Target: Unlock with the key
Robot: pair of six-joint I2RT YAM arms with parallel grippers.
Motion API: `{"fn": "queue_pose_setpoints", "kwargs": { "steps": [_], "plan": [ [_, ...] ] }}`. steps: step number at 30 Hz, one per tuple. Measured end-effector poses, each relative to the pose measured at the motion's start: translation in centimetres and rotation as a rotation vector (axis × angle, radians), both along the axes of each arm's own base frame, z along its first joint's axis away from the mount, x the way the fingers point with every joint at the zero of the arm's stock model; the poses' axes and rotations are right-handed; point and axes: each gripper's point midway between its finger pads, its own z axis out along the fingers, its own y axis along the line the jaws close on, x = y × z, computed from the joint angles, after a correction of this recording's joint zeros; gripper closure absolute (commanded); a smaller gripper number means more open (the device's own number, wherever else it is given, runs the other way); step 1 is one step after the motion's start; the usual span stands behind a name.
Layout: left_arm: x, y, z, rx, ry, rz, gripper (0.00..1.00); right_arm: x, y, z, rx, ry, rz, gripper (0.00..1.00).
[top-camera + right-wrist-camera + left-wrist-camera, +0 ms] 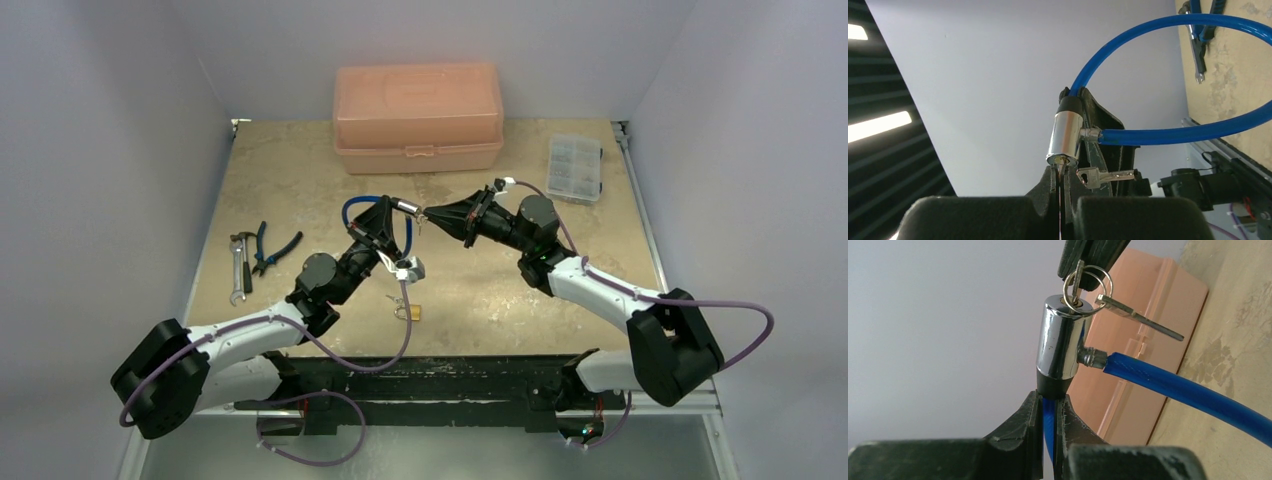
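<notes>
A blue cable lock is held up above the table. Its chrome cylinder [408, 208] [1060, 340] [1067, 135] ends in a black collar. My left gripper [1050, 402] [392, 213] is shut on the blue cable [1188, 392] [1173, 134] just under that collar. The key [1077, 287] [1061, 169] sits in the keyhole at the cylinder's free end. My right gripper [1062, 176] [428, 214] is shut on the key's head, in line with the cylinder. A spare key [1138, 316] [1105, 176] hangs from the same ring [1089, 282].
A peach toolbox [418, 118] stands at the back and a clear parts box [575, 167] at the back right. A wrench [238, 268] and blue-handled pliers [272, 250] lie at the left. A small brass padlock [410, 312] lies near the front edge under the left arm.
</notes>
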Motion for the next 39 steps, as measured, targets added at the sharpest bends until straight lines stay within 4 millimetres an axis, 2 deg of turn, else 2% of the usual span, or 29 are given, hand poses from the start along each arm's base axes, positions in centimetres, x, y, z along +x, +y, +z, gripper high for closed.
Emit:
{"fn": "queue_pose_setpoints", "kwargs": {
  "steps": [6,7,10,11,13,15,19,26,31,34,39],
  "plan": [
    [0.2,0.2,0.3,-0.006,-0.016,0.027,1.0,0.3,0.0,0.5,0.048,0.071,-0.012,1.0],
    [0.2,0.2,0.3,-0.007,-0.017,0.029,1.0,0.4,0.0,0.5,0.048,0.073,-0.014,0.93],
    [0.3,0.1,0.1,-0.001,-0.011,0.028,1.0,0.4,0.0,0.3,0.037,0.063,-0.019,0.54],
    [0.4,0.1,-0.2,0.008,-0.001,0.028,1.0,0.5,-0.1,0.4,0.031,0.049,-0.023,0.44],
    [0.5,-0.1,-1.0,0.027,0.025,0.026,1.0,0.6,-0.2,0.6,0.023,0.018,-0.022,0.32],
    [0.8,-0.4,-2.1,0.054,0.057,0.027,1.0,0.5,-0.3,0.8,0.014,-0.017,-0.011,0.26],
    [1.2,-0.8,-3.4,0.088,0.098,0.023,1.0,0.7,-0.9,0.1,-0.014,-0.046,-0.013,0.22],
    [1.3,-0.8,-3.4,0.079,0.105,0.023,1.0,2.0,-3.2,-1.8,-0.172,-0.108,-0.064,0.18],
    [1.6,-0.7,-3.4,0.071,0.115,0.029,1.0,3.4,-4.7,0.5,-0.38,-0.294,-0.147,0.19],
    [1.9,-0.8,-3.7,0.067,0.131,0.032,1.0,3.9,-6.2,1.7,-0.52,-0.421,-0.227,0.19],
    [2.1,-0.7,-3.9,0.062,0.141,0.036,1.0,3.7,-10.1,0.5,-0.781,-0.522,-0.341,0.21]
  ]
}}
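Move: The right fingers already pinch the key in the lock cylinder, within a centimetre of the hand point; the cylinder's middle lies about 3 cm to this hand's left and 1 cm ahead. The cable plug, still in its side, is roughly 3 cm left and 2 cm below, and the spare key hangs some 3 cm below and 1 cm back. From the left hand, gripping the cylinder's black end, the key is about 6 cm right and 2 cm back. The right hand gives the inserted key a last few degrees of twist, then opens wide to let go of it and draws away about 10 cm to the right and some 4 cm forward, rolling back the other way while its fingers tip down. The left hand keeps its grip on the black end of the lock and sinks about 4 cm, easing slightly forward, with its fingertips tilting down a little. ##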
